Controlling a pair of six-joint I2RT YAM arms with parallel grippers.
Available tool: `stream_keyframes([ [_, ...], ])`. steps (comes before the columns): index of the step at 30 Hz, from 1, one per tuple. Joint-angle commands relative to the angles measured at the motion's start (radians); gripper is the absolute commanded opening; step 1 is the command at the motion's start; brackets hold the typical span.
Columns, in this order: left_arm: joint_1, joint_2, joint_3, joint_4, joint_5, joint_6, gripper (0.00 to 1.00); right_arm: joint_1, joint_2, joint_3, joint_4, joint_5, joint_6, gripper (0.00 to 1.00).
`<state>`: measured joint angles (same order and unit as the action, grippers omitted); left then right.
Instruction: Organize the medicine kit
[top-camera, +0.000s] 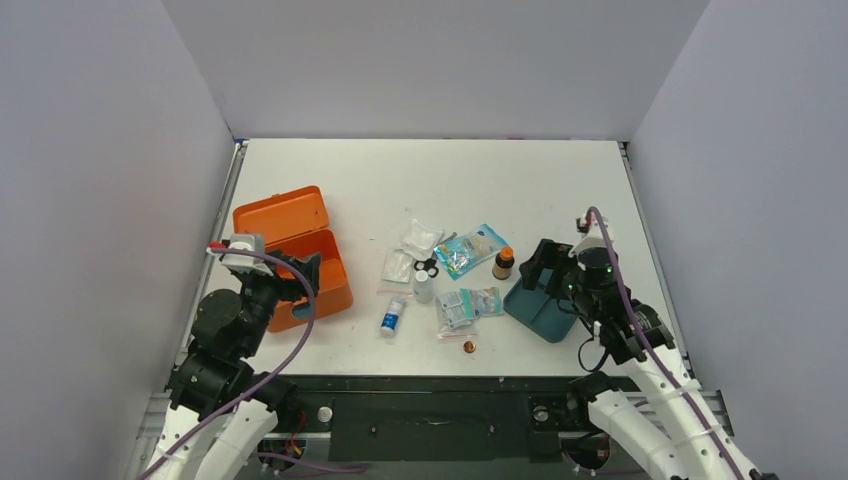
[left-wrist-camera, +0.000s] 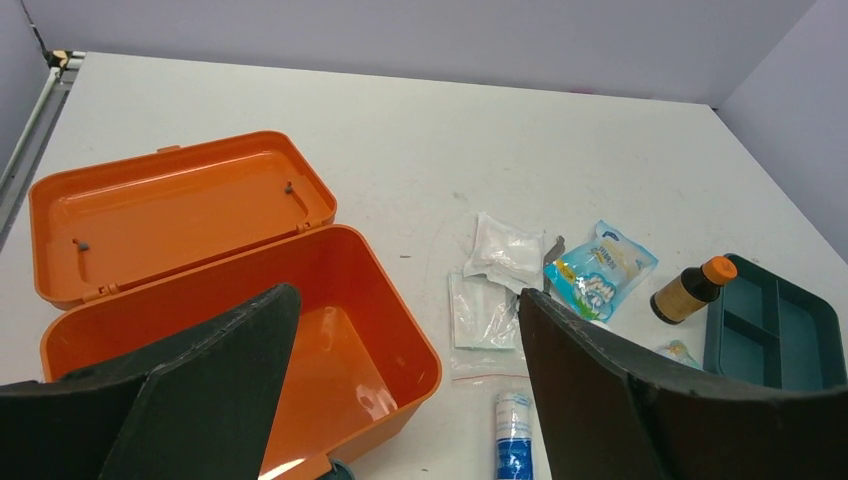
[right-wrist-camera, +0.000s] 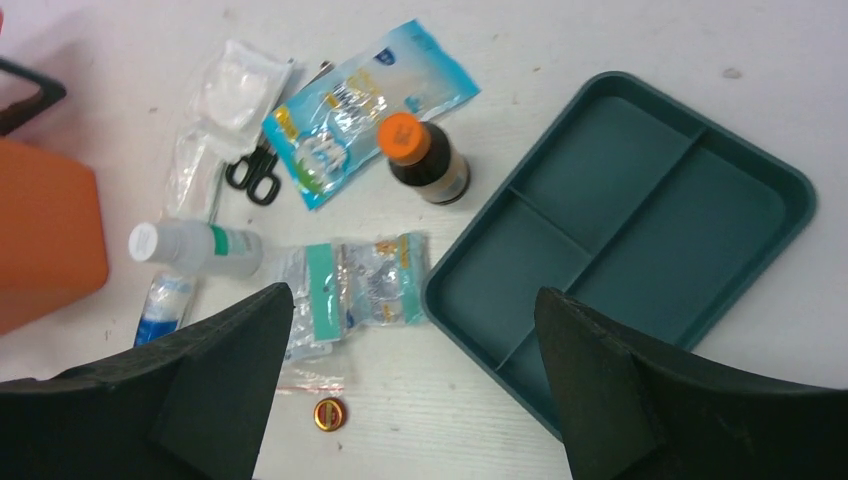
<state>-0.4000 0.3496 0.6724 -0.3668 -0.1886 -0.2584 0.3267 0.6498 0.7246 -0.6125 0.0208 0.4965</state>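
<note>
The medicine kit (top-camera: 318, 288) is an orange box at the left of the table, lid (left-wrist-camera: 180, 215) flung back, and it is empty inside (left-wrist-camera: 300, 340). My left gripper (left-wrist-camera: 405, 295) hovers open over the kit's right front corner, holding nothing. A teal divided tray (right-wrist-camera: 640, 220) lies at the right, empty. My right gripper (right-wrist-camera: 412, 292) hangs open above the tray's left edge and a clear bag of small packets (right-wrist-camera: 360, 285). In the top view the left gripper (top-camera: 300, 270) and right gripper (top-camera: 545, 265) both stand above the table.
Loose items lie between kit and tray: a brown bottle with orange cap (right-wrist-camera: 425, 160), a blue snack-like packet (right-wrist-camera: 365, 100), black scissors (right-wrist-camera: 252, 172), a gauze packet (right-wrist-camera: 240, 85), a white bottle (right-wrist-camera: 195, 247), a blue-white tube (left-wrist-camera: 514, 435), a small round tin (right-wrist-camera: 329, 413).
</note>
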Motion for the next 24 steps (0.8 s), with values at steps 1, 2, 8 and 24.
stream_keyframes([
  [1, 0.006, 0.023, 0.049, -0.008, -0.023, -0.008, 0.78, 0.127, 0.08, 0.066, 0.083, 0.056, 0.015, 0.86],
  [2, 0.006, 0.028, 0.05, -0.01, -0.022, -0.008, 0.78, 0.173, 0.092, 0.073, 0.09, 0.08, 0.024, 0.86],
  [8, 0.006, 0.057, 0.058, -0.027, -0.027, -0.014, 0.78, 0.349, 0.231, 0.128, 0.134, 0.199, 0.048, 0.86],
  [24, 0.016, 0.107, 0.071, -0.058, -0.062, -0.032, 0.8, 0.651, 0.654, 0.43, 0.084, 0.418, 0.03, 0.8],
])
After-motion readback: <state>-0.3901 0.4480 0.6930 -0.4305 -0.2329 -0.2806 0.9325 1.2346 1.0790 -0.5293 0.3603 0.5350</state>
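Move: The white bottle stands about 21 cm to the left of my right hand, some 3 cm farther out and 14 cm below. The bandage bag lies roughly 14 cm left and 2 cm back; the brown bottle is 6 cm left and 6 cm ahead; the scissors are 19 cm left and 9 cm out. From my left hand, the open orange box is about 4 cm ahead and 25 cm below, level sideways, and the white bottle 22 cm right, 3 cm out, 24 cm down. I swing my right hand about 16 cm to the left, nearly level, from over the green tray across the bandage bag towards the white bottle, turning it some 15 degrees counter-clockwise and dipping its left side, fingers still wide open. Meanwhile I sink my left hand about 2.5 cm towards the orange box, its fingers tipping slightly down and staying open; I touch nothing with either hand. ##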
